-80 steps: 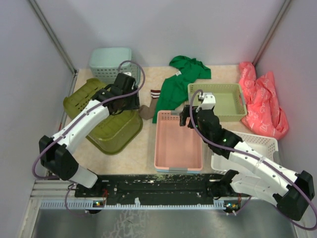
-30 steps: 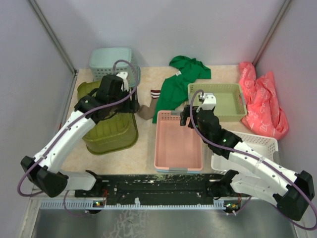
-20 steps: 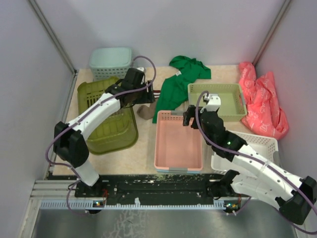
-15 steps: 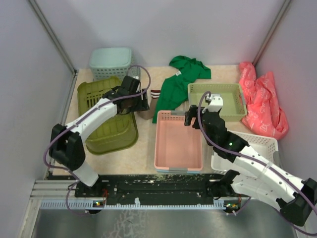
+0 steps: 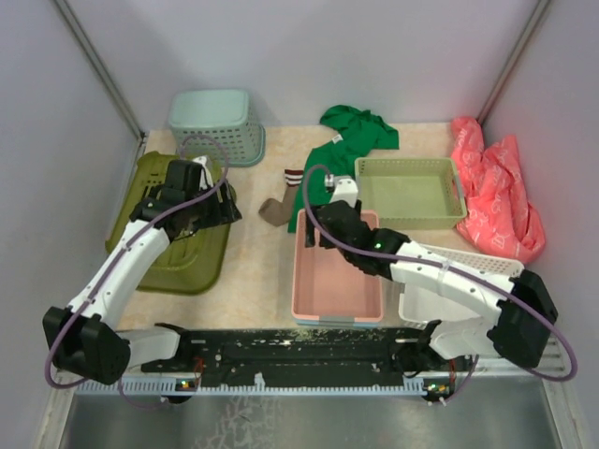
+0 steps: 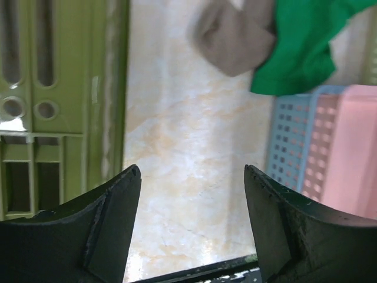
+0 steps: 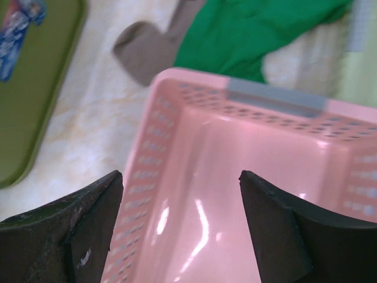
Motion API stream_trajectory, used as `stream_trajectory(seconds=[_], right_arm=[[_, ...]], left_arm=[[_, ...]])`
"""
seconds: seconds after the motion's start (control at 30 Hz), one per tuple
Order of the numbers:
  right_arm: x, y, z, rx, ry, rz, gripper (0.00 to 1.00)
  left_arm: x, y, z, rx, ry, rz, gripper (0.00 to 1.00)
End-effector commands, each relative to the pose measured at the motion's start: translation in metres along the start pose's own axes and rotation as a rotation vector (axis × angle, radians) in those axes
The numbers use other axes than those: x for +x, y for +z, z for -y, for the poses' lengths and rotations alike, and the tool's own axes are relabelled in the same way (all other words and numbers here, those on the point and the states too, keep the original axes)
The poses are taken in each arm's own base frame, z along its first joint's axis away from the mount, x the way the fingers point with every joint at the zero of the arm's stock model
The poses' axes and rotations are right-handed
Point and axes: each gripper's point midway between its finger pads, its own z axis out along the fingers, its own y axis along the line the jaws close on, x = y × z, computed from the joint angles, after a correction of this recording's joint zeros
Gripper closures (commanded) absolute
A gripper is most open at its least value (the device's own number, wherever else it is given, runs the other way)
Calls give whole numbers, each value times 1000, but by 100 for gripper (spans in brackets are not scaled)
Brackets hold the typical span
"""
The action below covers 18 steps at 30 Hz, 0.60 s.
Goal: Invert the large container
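The large container (image 5: 182, 262), an olive-green slotted basket, lies flat at the table's left side, and its slotted base seems to face up. The left wrist view shows that ribbed, slotted surface (image 6: 59, 88) at the left. My left gripper (image 5: 222, 210) hovers over the container's right edge, open and holding nothing (image 6: 191, 171); bare tabletop shows between its fingers. My right gripper (image 5: 314, 231) hangs open over the far-left corner of the pink tray (image 5: 337, 276), also holding nothing (image 7: 179, 174). An olive corner of the container (image 7: 35, 94) shows at the left of the right wrist view.
A teal basket (image 5: 213, 122) stands behind the container. A brown sock (image 5: 274, 210) and a green cloth (image 5: 342, 154) lie in the middle. A light-green tray (image 5: 412, 192), a pink-red bag (image 5: 496, 187) and a white basket (image 5: 473, 276) fill the right side.
The container has gone from leaning on its side to lying flat further left. My left gripper has come off it and swung left. My right gripper has moved left over the pink tray's corner.
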Motion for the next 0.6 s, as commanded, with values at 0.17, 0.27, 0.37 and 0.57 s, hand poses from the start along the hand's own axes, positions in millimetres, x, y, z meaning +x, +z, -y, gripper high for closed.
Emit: stream_trajectory(seconds=[0.17, 0.27, 0.37, 0.57], right_arm=[[17, 9, -70, -74, 64, -156, 20], [15, 11, -36, 84, 48, -145, 19], [5, 11, 5, 149, 81, -125, 19], [0, 1, 28, 75, 125, -110, 20]], left_arm=[[-39, -25, 68, 334, -7, 116, 22], [-29, -20, 81, 403, -13, 55, 21], [-19, -13, 84, 340, 26, 41, 21], [-14, -2, 86, 294, 15, 54, 20]])
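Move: The large olive container lies about 16 cm to the left hand's left and 7 cm ahead, its middle some 9 cm lower. The brown sock lies roughly 17 cm right and 20 cm ahead, 16 cm below; the pink basket about 33 cm right and 4 cm back, 11 cm below. From the right hand the container is some 50 cm left, 9 cm ahead and 10 cm down, and the pink basket is right below, about 12 cm down. Rightward, away from the large container, the empty left hand travels about 8 cm across the bare table towards the pink basket, rising some 4 cm and easing down a little, rolling left side down and turning slightly clockwise. The right hand, open above the pink basket, swings left, then back right past its start, sinking about 3 cm and tipping fingers down. Both grippers stay open. ##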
